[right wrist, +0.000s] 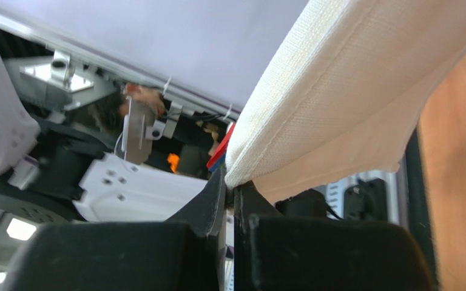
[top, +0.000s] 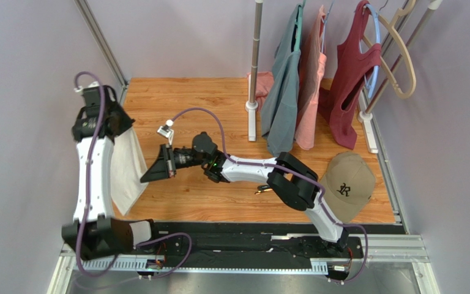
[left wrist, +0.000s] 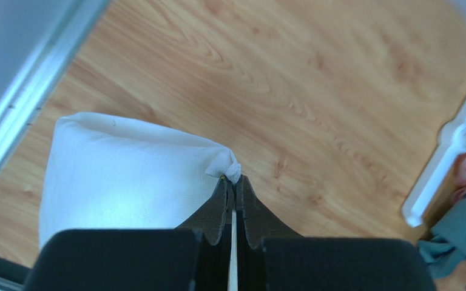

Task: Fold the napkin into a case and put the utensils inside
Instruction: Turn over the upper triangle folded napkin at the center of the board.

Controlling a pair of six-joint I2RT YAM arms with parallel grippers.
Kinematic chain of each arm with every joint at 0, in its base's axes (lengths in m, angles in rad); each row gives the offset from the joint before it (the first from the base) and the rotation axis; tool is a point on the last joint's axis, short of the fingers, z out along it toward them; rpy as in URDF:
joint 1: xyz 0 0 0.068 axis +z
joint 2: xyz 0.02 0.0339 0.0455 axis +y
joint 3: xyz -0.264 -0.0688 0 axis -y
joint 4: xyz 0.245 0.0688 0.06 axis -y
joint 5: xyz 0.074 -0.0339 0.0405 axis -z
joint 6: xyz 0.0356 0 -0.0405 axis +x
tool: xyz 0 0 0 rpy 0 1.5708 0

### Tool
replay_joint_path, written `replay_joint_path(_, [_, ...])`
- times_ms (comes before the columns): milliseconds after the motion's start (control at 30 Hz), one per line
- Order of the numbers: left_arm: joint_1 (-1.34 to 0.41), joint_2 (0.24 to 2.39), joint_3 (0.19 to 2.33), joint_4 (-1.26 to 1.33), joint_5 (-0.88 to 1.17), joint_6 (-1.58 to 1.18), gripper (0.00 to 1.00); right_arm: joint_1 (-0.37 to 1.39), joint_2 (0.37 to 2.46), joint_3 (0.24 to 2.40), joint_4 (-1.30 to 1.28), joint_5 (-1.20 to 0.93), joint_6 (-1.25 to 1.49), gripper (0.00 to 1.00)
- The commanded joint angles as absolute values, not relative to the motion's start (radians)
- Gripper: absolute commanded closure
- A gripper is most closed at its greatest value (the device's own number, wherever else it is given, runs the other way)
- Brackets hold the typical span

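Note:
The white napkin (top: 127, 168) hangs lifted off the wooden table (top: 176, 101) at the left, stretched between both grippers. My left gripper (top: 123, 124) is shut on its far corner, and in the left wrist view that corner pokes out past the closed tips (left wrist: 233, 177) while the napkin (left wrist: 126, 182) sags below. Pinching the napkin's near edge, my right gripper (top: 145, 178) is also shut; the cloth (right wrist: 351, 91) rises from its closed tips (right wrist: 230, 183). A bit of the utensils (top: 263, 191), dark and gold, shows beneath the right arm; most of them are hidden.
A tan cap (top: 347, 184) lies at the right front. A clothes rack with white feet (top: 253, 119) stands at the back right, hung with grey (top: 283, 98), pink (top: 311, 92) and maroon (top: 347, 86) garments. Aluminium rails border the table.

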State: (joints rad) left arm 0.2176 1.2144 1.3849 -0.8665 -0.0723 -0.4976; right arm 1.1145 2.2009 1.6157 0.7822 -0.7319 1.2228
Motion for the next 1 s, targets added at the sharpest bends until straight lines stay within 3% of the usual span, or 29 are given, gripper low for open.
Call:
replay_joint_path(0, [0.098, 1.522, 1.322, -0.585, -0.068, -0.488, 1.00, 1.056, 2.282, 1.442, 1.159, -0.836, 1.500, 1.00])
replay_joint_path(267, [-0.067, 1.848, 1.468, -0.476, -0.055, -0.523, 1.00, 0.921, 2.272, 1.123, 1.154, -0.836, 1.379, 1.00])
replay_joint_path(600, [-0.153, 2.045, 1.620, -0.431, 0.044, -0.531, 1.00, 0.841, 2.287, 0.997, 1.191, -0.842, 1.368, 1.00])
replay_joint_path(667, [-0.166, 2.062, 1.629, -0.411, 0.081, -0.522, 1.00, 0.830, 2.266, 0.977, 1.146, -0.835, 1.309, 0.94])
replay_joint_path(700, [-0.170, 2.065, 1.635, -0.410, 0.098, -0.515, 0.99, 0.827, 2.234, 0.957, 1.067, -0.831, 1.275, 0.84])
replay_joint_path(767, [-0.190, 2.057, 1.647, -0.411, 0.106, -0.479, 0.79, 0.810, 2.195, 0.945, 0.944, -0.827, 1.162, 0.73])
replay_joint_path(833, [-0.207, 2.034, 1.651, -0.422, 0.101, -0.444, 0.60, 0.796, 2.094, 0.902, 0.759, -0.804, 1.070, 0.52])
replay_joint_path(867, [-0.209, 2.002, 1.655, -0.449, 0.103, -0.437, 0.57, 0.781, 2.048, 0.897, 0.668, -0.784, 0.998, 0.43])
replay_joint_path(900, [-0.210, 1.984, 1.655, -0.463, 0.113, -0.433, 0.46, 0.773, 2.010, 0.906, 0.420, -0.761, 0.851, 0.33])
replay_joint_path(933, [-0.210, 1.964, 1.655, -0.477, 0.127, -0.427, 0.30, 0.767, 1.949, 0.949, 0.305, -0.712, 0.774, 0.31])
replay_joint_path(967, [-0.212, 1.921, 1.654, -0.509, 0.133, -0.425, 0.26, 0.753, 1.925, 0.965, 0.219, -0.691, 0.722, 0.30])
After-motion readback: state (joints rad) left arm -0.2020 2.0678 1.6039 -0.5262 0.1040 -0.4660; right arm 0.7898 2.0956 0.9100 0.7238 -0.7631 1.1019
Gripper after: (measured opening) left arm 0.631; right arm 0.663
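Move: Both hands still hold the napkin up by its edge. The left hand's landing spot on the bare board lies about 13 cm ahead, 18 right and 24 below, with the rack foot some 18 cm right of that spot and 5 farther out. From the right hand, its own landing spot is about 11 ahead, 14 right and 22 below; the utensils lie roughly 6 ahead, 36 right, equally low. Both hands lower the held napkin about 22 cm, forward and nearly 20 right, then open, letting go. ##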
